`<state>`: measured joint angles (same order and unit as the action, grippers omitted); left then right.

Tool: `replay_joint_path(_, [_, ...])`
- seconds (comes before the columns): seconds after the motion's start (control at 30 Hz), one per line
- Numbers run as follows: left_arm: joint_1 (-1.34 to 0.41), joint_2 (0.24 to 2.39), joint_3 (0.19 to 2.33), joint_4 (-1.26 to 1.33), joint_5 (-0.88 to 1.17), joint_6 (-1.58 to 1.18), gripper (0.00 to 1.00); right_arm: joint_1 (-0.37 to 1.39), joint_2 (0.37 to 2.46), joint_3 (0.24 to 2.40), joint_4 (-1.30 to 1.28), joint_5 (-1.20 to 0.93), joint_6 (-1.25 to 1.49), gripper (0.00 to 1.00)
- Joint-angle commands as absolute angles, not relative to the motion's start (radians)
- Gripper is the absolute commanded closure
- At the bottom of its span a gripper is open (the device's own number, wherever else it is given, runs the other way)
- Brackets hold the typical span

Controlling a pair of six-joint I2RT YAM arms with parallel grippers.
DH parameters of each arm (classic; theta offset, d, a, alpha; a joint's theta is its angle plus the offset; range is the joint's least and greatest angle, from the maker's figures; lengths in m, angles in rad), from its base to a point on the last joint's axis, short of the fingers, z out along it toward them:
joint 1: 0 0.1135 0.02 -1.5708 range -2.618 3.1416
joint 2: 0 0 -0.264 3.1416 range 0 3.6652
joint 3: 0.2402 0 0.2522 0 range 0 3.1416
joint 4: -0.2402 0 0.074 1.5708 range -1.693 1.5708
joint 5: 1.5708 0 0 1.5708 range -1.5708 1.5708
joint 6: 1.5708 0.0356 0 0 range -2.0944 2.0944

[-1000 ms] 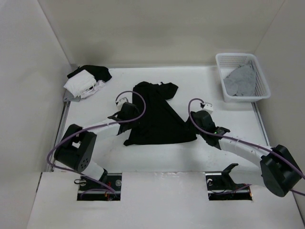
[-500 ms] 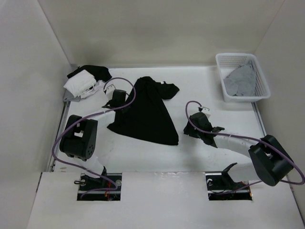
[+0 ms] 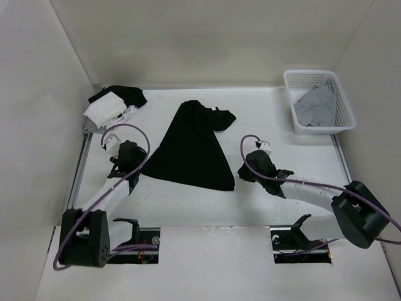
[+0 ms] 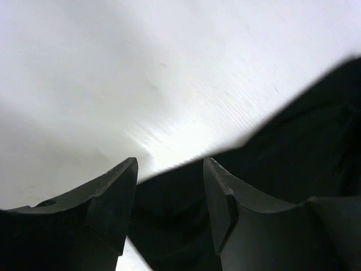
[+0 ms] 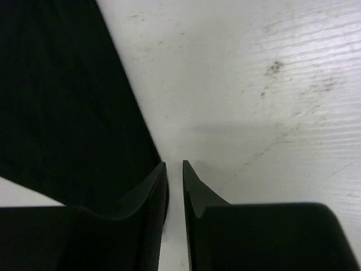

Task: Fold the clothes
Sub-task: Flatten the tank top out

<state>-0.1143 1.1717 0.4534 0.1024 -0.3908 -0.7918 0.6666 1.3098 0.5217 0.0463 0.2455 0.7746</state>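
Note:
The clothes, a plain black garment, lie as a flat triangle in the middle of the table, narrow end towards the back. My left gripper sits just off its near-left corner. In the left wrist view that gripper is open, and the black fabric lies on the table under and beyond its fingertips, ungripped. My right gripper is beside the garment's right edge. In its wrist view the right gripper shows only a narrow gap with bare table in it, and the garment lies to its left.
A white basket at the back right holds a light grey garment. A white-and-black pile of clothes sits at the back left corner. White walls close in the table on three sides.
My left gripper carried the garment's corner leftward, let go and drew back towards the near left. The garment now lies flatter. My right gripper shifted slightly left and its jaws narrowed.

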Motion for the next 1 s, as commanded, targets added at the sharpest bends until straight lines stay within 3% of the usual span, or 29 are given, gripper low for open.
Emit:
replay_joint_path(0.0, [-0.059,1.077,0.397,0.059,-0.408,-0.812,0.51,0.686,1.259,0.499,0.115,0.258,0.772,0.78])
replay_joint_path(0.17, [0.008,1.069,0.359,-0.020,-0.319,-0.825,0.54,0.686,1.236,0.479,0.130,0.239,0.744,0.74])
replay_joint_path(0.4, [0.033,1.166,0.336,0.074,-0.147,-0.822,0.63,0.705,1.259,0.486,0.146,0.232,0.742,0.74])
replay_joint_path(0.57, [0.038,1.187,0.324,0.090,-0.137,-0.816,0.62,0.711,1.275,0.486,0.153,0.232,0.752,0.74])
replay_joint_path(0.97, [0.021,1.144,0.288,0.038,-0.141,-0.830,0.78,0.716,1.290,0.503,0.155,0.232,0.752,0.74])
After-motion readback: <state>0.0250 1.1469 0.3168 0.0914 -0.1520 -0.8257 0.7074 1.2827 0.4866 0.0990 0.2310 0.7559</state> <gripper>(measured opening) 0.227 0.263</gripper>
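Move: The tank top's near left corner lies below the left hand, about 5 cm back, 1 cm to the right and 6 cm down. The top's near right corner is some 29 cm to the right of that corner and 5 cm nearer the base. The folded white cloths lie about 16 cm ahead of the left hand and 11 cm to its left. From the right hand, the left corner is about 31 cm left and 1 cm ahead. The open left fingers come down astride the tank top's near left corner and narrow to about half their gap around it. The left hand first swings back and some 3 cm left while sinking about 5 cm, then slides in to the right, its wrist tipping down and its left side dipping around 10 degrees. The right hand only creeps just over 1 cm left and a little back, its gap unchanged. ##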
